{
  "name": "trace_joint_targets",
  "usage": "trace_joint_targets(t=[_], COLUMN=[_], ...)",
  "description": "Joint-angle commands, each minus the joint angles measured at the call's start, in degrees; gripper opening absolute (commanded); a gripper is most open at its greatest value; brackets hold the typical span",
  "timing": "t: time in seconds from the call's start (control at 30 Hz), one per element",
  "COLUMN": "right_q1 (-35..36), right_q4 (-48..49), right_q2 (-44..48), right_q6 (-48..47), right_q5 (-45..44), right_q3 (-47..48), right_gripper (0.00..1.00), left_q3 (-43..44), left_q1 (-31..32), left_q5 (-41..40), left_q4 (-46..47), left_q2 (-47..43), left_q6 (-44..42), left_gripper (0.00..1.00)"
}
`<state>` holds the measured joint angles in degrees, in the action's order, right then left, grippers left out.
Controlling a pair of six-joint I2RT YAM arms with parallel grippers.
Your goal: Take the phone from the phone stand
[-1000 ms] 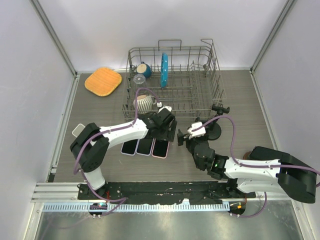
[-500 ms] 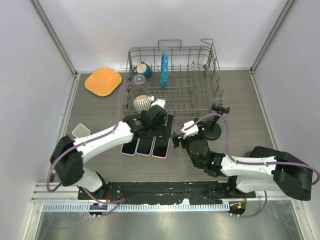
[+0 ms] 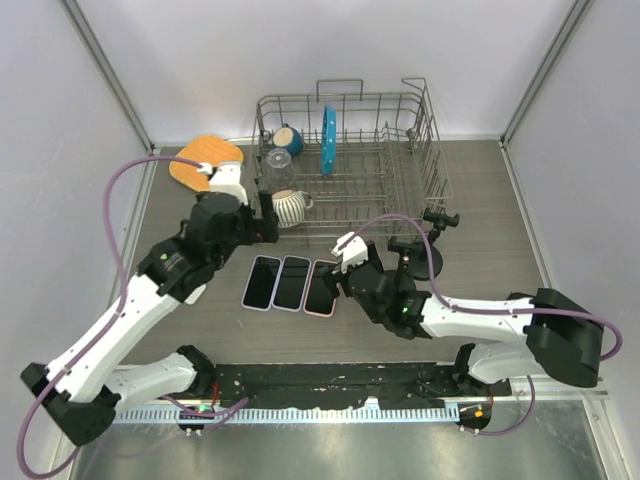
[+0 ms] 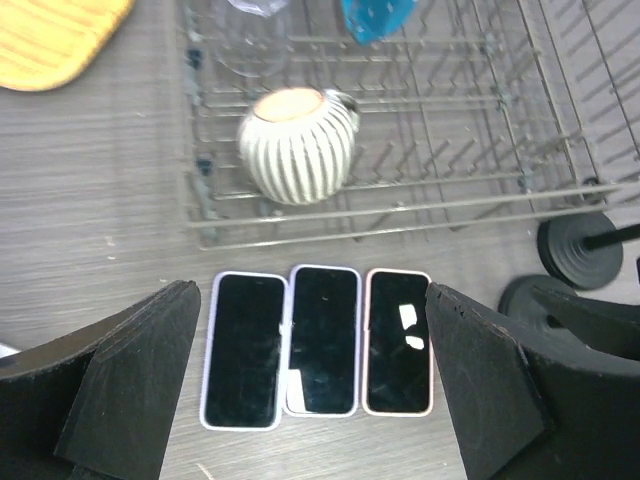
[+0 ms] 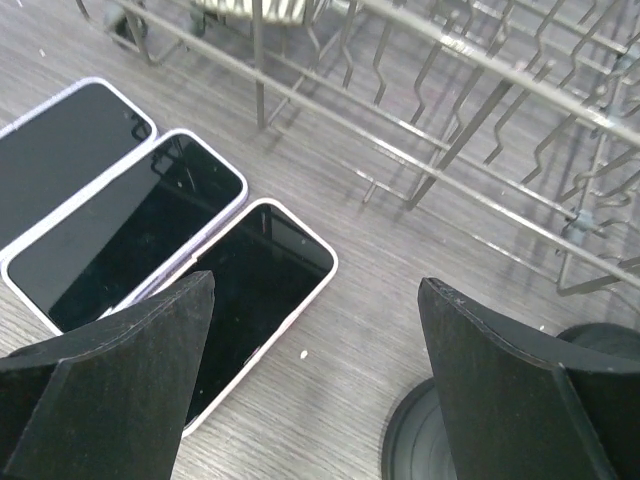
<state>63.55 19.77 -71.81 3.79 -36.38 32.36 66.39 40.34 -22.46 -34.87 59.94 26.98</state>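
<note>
Three phones lie flat, side by side, on the table: a lilac-cased phone (image 3: 264,283) (image 4: 243,350), a middle phone (image 3: 293,283) (image 4: 323,338) and a pink-cased phone (image 3: 320,288) (image 4: 398,340) (image 5: 255,300). The black phone stand (image 3: 430,264) (image 4: 580,250) stands to their right, its clamp (image 3: 440,217) bare. My left gripper (image 3: 265,222) (image 4: 310,300) hangs open high above the phones, holding nothing. My right gripper (image 3: 345,275) (image 5: 315,290) is open low over the table, between the pink-cased phone and the stand's round base (image 5: 430,445).
A wire dish rack (image 3: 436,150) (image 4: 400,190) stands behind the phones, holding a striped mug (image 3: 288,207) (image 4: 298,145), a blue item (image 3: 327,140) and a teal cup (image 3: 288,137). An orange mat (image 3: 190,165) (image 4: 55,40) lies at the back left.
My left arm has risen and drawn back to the left, off the phones, with its jaws opening wider. My right gripper has slid left toward the pink-cased phone.
</note>
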Motion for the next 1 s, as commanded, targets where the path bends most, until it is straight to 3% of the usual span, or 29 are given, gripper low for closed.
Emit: trace_joint_targets(t=[0.0,0.2,0.4,0.67,0.97], right_q1=[-0.27,-0.27,-0.97,-1.23,-1.15], right_q4=[-9.82,-22.64,-32.05,-34.45,-30.15], right_q2=[-3.85,-8.6,-13.35,-18.35,-22.14], right_q6=[5.86,10.88,16.07,17.48,14.84], right_q5=[0.79,-2.01,-4.84,-2.65,3.07], right_q3=[4.63,8.33,11.76,13.6,16.68], right_gripper=[0.88,0.88,0.88,0.88,0.88], left_q3=[-0.47,-7.4,-14.97,-16.99,-18.58], left_q1=[-2.28,-2.37,-2.37,-2.72,-4.3], left_q5=[-7.13,-15.24,-16.83,-16.83,-16.48], left_q4=[-0.81,4.97,9.12,9.03,10.08], left_q2=[-6.32,-14.84,-19.25,-20.3,-22.41], left_q6=[-7.02,-11.86,-12.65,-13.71,-14.15], left_gripper=[1.0,1.0,1.0,1.0,1.0])
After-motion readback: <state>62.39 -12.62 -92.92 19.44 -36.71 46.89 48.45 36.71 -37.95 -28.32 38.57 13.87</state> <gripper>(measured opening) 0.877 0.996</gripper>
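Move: The pink-edged phone lies flat about 6 cm left of the right hand, 2 cm back and some 13 cm below. The middle phone lies 8 cm farther left of it, and a black phone stand's base is 9 cm to the right hand's right and 2 cm ahead. From the left hand, the pink-edged phone is about 12 cm right, 5 cm back and 27 cm below. The right hand sinks about 11 cm beside the pink-edged phone, staying open, while the left retreats leftward 10 cm. ##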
